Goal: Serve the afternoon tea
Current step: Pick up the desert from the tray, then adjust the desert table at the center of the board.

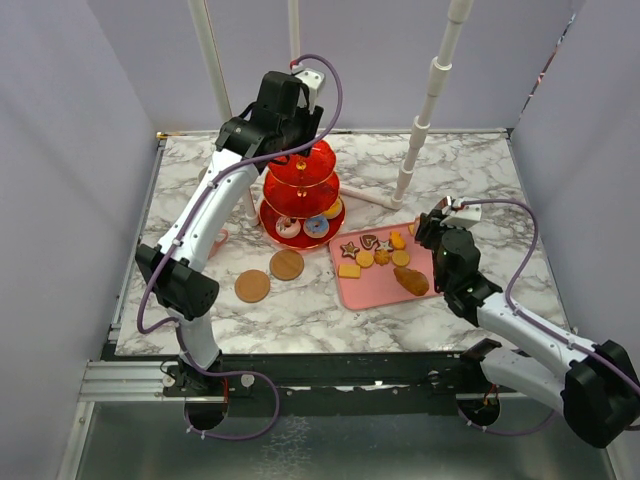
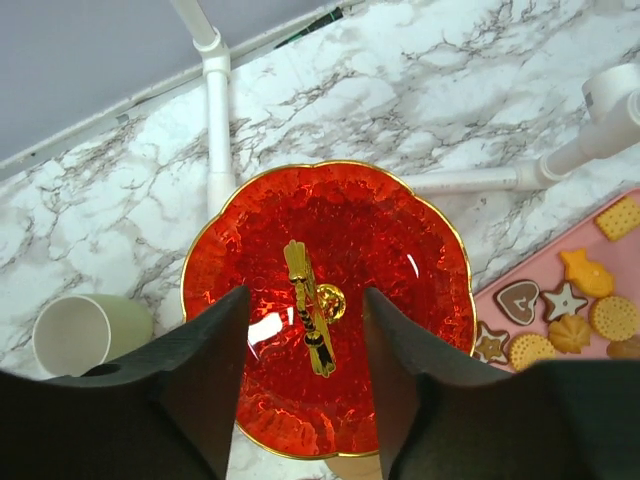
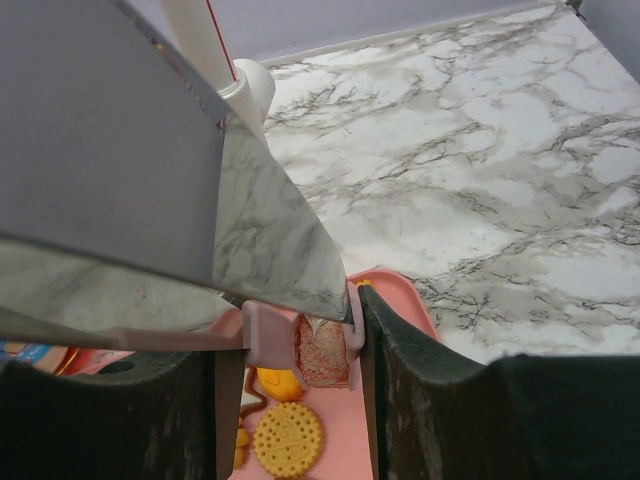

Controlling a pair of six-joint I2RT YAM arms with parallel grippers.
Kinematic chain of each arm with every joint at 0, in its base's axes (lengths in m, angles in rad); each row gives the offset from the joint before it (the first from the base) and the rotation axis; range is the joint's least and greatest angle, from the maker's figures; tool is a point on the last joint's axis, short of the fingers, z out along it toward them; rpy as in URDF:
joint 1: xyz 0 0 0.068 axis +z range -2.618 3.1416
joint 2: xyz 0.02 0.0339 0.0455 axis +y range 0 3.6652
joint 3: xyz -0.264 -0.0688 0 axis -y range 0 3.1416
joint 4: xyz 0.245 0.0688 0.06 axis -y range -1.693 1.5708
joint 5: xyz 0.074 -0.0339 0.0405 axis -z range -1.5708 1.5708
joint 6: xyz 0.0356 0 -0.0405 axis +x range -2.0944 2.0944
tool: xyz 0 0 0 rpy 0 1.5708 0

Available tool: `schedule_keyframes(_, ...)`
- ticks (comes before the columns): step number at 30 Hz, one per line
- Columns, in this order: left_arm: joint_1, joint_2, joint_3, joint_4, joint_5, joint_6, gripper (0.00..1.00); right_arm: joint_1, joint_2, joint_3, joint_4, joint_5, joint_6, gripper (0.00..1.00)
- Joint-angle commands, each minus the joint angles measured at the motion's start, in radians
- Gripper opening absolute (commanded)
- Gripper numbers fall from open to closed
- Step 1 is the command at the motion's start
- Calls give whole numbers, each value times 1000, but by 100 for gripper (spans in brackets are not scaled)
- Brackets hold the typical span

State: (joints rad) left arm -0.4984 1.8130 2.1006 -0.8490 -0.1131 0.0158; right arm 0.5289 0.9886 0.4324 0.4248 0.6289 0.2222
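The translucent red three-tier stand (image 1: 300,195) stands at mid-table, with pastries on its bottom tier. My left gripper (image 1: 297,143) hovers over it. In the left wrist view it (image 2: 305,300) is open, its fingers on either side of the gold finial (image 2: 310,320) and clear of it. Assorted cookies (image 1: 375,255) lie on a pink tray (image 1: 375,292). My right gripper (image 1: 432,228) is at the tray's far right corner, shut on a shiny metal tool (image 3: 325,350). Two brown coasters (image 1: 252,286) (image 1: 287,264) lie in front of the stand. The pale green mug (image 2: 85,330) stands left of the stand. A sliver of the pink mug (image 1: 218,240) shows beside my left arm.
White pipes (image 1: 420,130) rise from the table behind and to the right of the stand, with a horizontal piece (image 2: 480,178) along the marble. A grey wedge blocks the upper left of the right wrist view. Grey walls enclose the table on three sides.
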Motion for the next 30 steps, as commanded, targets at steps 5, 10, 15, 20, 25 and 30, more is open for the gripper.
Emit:
schedule_keyframes(5,4,15,36,23,9,-13,33,-4,-40,-6,13,-28,-16,28)
schedule_keyframes(10,5,16,38,24,25,1,22,-4,-52,1,14,-33,-21,28)
schedule_keyframes(15,4,10,55,24,85,33,16,-4,-60,5,16,-48,-21,28)
schedule_keyframes(20,4,-9,53,23,197,87,11,-4,-70,3,22,-83,-24,28)
schedule_keyframes(25,4,-34,36,31,258,139,4,-4,-71,9,32,-130,-36,28)
schedule_keyframes(30,4,-47,29,35,292,208,3,-4,-71,17,42,-197,-40,28)
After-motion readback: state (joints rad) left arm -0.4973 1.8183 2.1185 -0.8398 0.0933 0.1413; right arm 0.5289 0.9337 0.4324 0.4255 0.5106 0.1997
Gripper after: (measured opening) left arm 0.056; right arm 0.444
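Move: Between the left hand's open fingers stands the cake stand's gold handle, roughly 1 cm ahead of the hand point and 2 cm lower. The pink tray's middle lies some 13 cm back and 19 cm to the right, about 32 cm below. The right hand holds the tongs with the cake slice; from it the cake stand is about 28 cm left and 9 cm ahead, its middle 2 cm lower, and the tray roughly 11 cm left, 4 cm back, 17 cm below. Shutting almost fully on the gold handle, the left fingers pinch it while the hand stays in place; the hand then carries the handle about 3 cm to the right and slightly back, turning some 15 degrees clockwise. The right hand keeps its grip on the tongs and cake slice, rises about 1.5 cm, then swings 2 cm left towards the stand, turning slightly counter-clockwise. ##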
